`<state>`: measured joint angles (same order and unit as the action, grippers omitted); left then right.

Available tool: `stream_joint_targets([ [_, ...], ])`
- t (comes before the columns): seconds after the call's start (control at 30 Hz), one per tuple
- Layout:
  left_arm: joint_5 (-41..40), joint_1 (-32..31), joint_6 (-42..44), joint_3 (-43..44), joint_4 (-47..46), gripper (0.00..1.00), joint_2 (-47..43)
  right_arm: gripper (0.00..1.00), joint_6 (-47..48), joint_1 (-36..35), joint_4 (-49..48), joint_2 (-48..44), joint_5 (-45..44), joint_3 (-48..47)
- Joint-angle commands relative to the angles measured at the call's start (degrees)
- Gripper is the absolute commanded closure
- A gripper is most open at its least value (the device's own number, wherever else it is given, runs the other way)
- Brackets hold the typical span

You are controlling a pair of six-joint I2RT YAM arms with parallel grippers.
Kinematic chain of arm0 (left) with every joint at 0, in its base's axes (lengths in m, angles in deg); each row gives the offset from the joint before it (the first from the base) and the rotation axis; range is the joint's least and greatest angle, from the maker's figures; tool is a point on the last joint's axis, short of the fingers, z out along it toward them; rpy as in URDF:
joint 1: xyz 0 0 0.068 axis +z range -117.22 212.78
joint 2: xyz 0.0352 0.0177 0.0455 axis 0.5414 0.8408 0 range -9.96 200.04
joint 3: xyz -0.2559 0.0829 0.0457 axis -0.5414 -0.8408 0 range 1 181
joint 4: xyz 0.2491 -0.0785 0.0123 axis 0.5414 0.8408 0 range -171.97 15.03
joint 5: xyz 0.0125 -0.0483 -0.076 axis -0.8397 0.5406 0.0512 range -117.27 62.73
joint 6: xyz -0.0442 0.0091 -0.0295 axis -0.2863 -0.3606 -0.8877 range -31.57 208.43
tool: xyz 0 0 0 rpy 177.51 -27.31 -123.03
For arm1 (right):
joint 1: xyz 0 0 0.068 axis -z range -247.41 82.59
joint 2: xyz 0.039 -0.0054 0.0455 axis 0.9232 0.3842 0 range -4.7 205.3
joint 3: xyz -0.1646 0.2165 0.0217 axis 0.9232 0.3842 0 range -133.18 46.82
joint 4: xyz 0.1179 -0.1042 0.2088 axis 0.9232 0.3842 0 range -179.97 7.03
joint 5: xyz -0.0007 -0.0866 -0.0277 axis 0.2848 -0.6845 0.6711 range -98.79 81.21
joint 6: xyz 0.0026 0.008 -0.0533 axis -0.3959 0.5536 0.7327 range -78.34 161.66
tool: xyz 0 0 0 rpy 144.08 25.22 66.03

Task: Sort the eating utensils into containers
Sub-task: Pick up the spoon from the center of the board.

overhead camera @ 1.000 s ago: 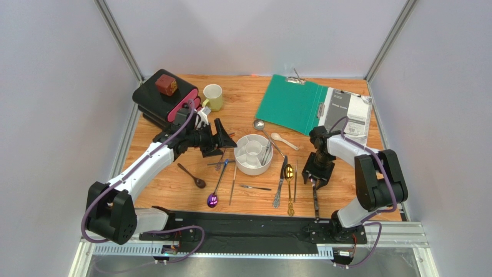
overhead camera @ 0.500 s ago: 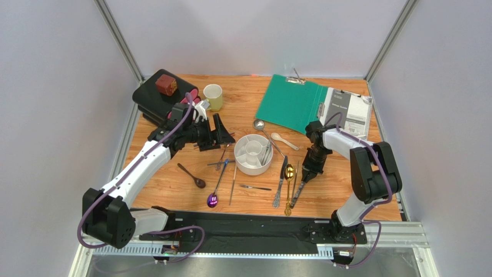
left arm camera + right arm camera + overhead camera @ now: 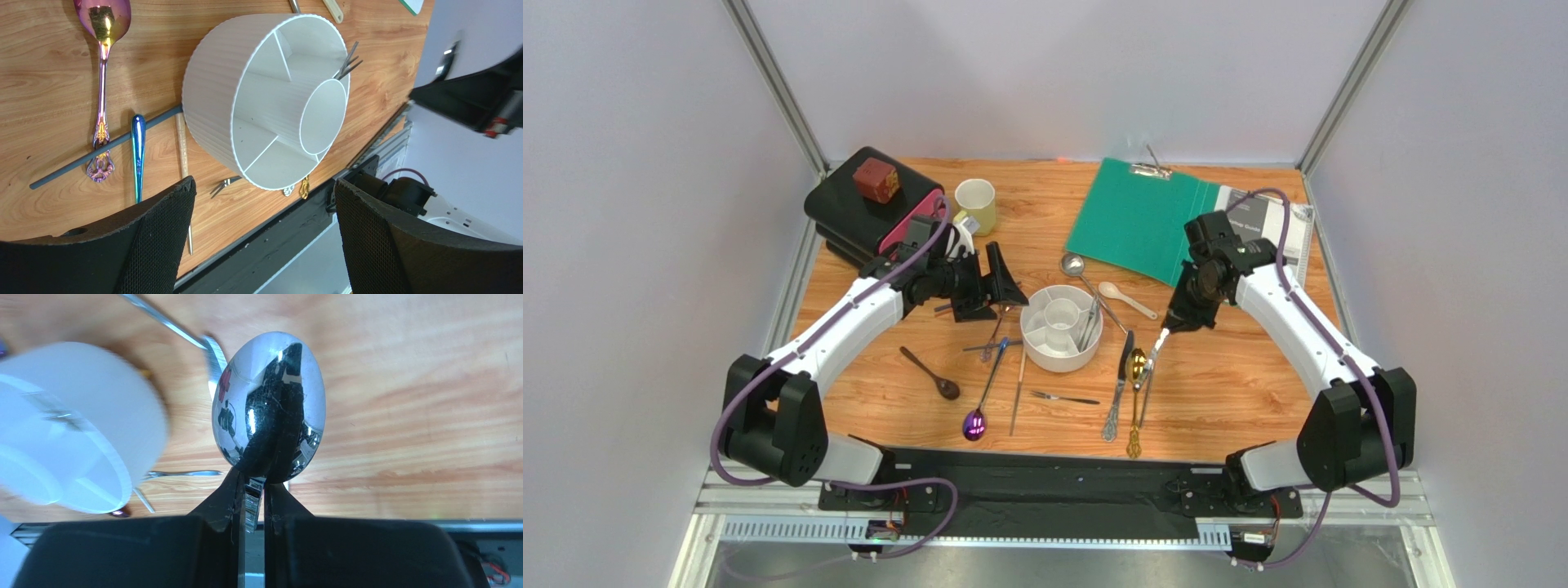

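My right gripper (image 3: 1183, 316) (image 3: 255, 478) is shut on the handle of a silver spoon (image 3: 268, 404), held above the table to the right of the white partitioned holder (image 3: 1038, 352) (image 3: 73, 429). The spoon's handle (image 3: 1156, 354) points down and to the left. My left gripper (image 3: 1001, 282) (image 3: 264, 182) hangs open and empty left of the holder (image 3: 215, 104), which has silver utensils (image 3: 1087, 325) in one compartment. On the table lie a purple spoon (image 3: 974, 423) (image 3: 104, 24), a dark brown spoon (image 3: 934, 374), a gold spoon (image 3: 1136, 404), a silver knife (image 3: 1120, 386), a white ceramic spoon (image 3: 1127, 298) and a round silver spoon (image 3: 1073, 263).
A green clipboard (image 3: 1136, 221) and a paper booklet (image 3: 1274, 245) lie at the back right. A pale yellow mug (image 3: 974, 206) stands at the back left beside a black box (image 3: 854, 214) with a red-brown cube (image 3: 876, 180) on top.
My right gripper shut on the spoon near the table's front and carried it up and back toward the holder. My left arm shifted slightly toward the back.
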<state>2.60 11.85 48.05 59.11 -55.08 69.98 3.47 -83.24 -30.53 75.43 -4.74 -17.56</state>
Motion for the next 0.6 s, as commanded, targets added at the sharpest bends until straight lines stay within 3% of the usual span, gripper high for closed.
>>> stream_joint_targets([
  [0.0, -0.7, 0.0, 0.3, 2.0, 1.7, 0.12, -1.5, 1.0, 2.8, -4.2, 1.1, 0.9, -2.9, -14.0],
  [0.13, -2.4, 0.2, 0.6, 1.0, 2.8, 0.12, -4.8, 1.0, 8.7, -9.3, -1.9, 4.6, -9.8, -21.5],
  [0.57, -6.6, 2.0, 0.1, -4.3, 5.4, 0.12, -12.1, 1.0, 18.6, -11.3, -9.7, 21.5, -10.5, -40.9],
])
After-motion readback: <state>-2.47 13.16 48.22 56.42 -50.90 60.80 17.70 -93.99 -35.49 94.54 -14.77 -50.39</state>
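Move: The right hand, some 11 cm above the table, already grips the silver spoon at its neck; the white divided container lies about 20 cm to its left, 2 cm farther out and 7 cm lower. The white spoon is 12 cm ahead and 8 cm left, the gold spoon 10 cm back and 6 cm left. From the left hand the container is roughly 9 cm right, level fore-and-aft, 11 cm below. The right hand keeps its closed grip on the silver spoon and swings it about 13 cm forward, with 8 cm each of left and up, the rise coming early, until it is above the white spoon, beyond the container. Its fingertips tilt some 20 degrees outward as it turns counter-clockwise, while the open left hand drifts left, slightly back and up, away from the container. ##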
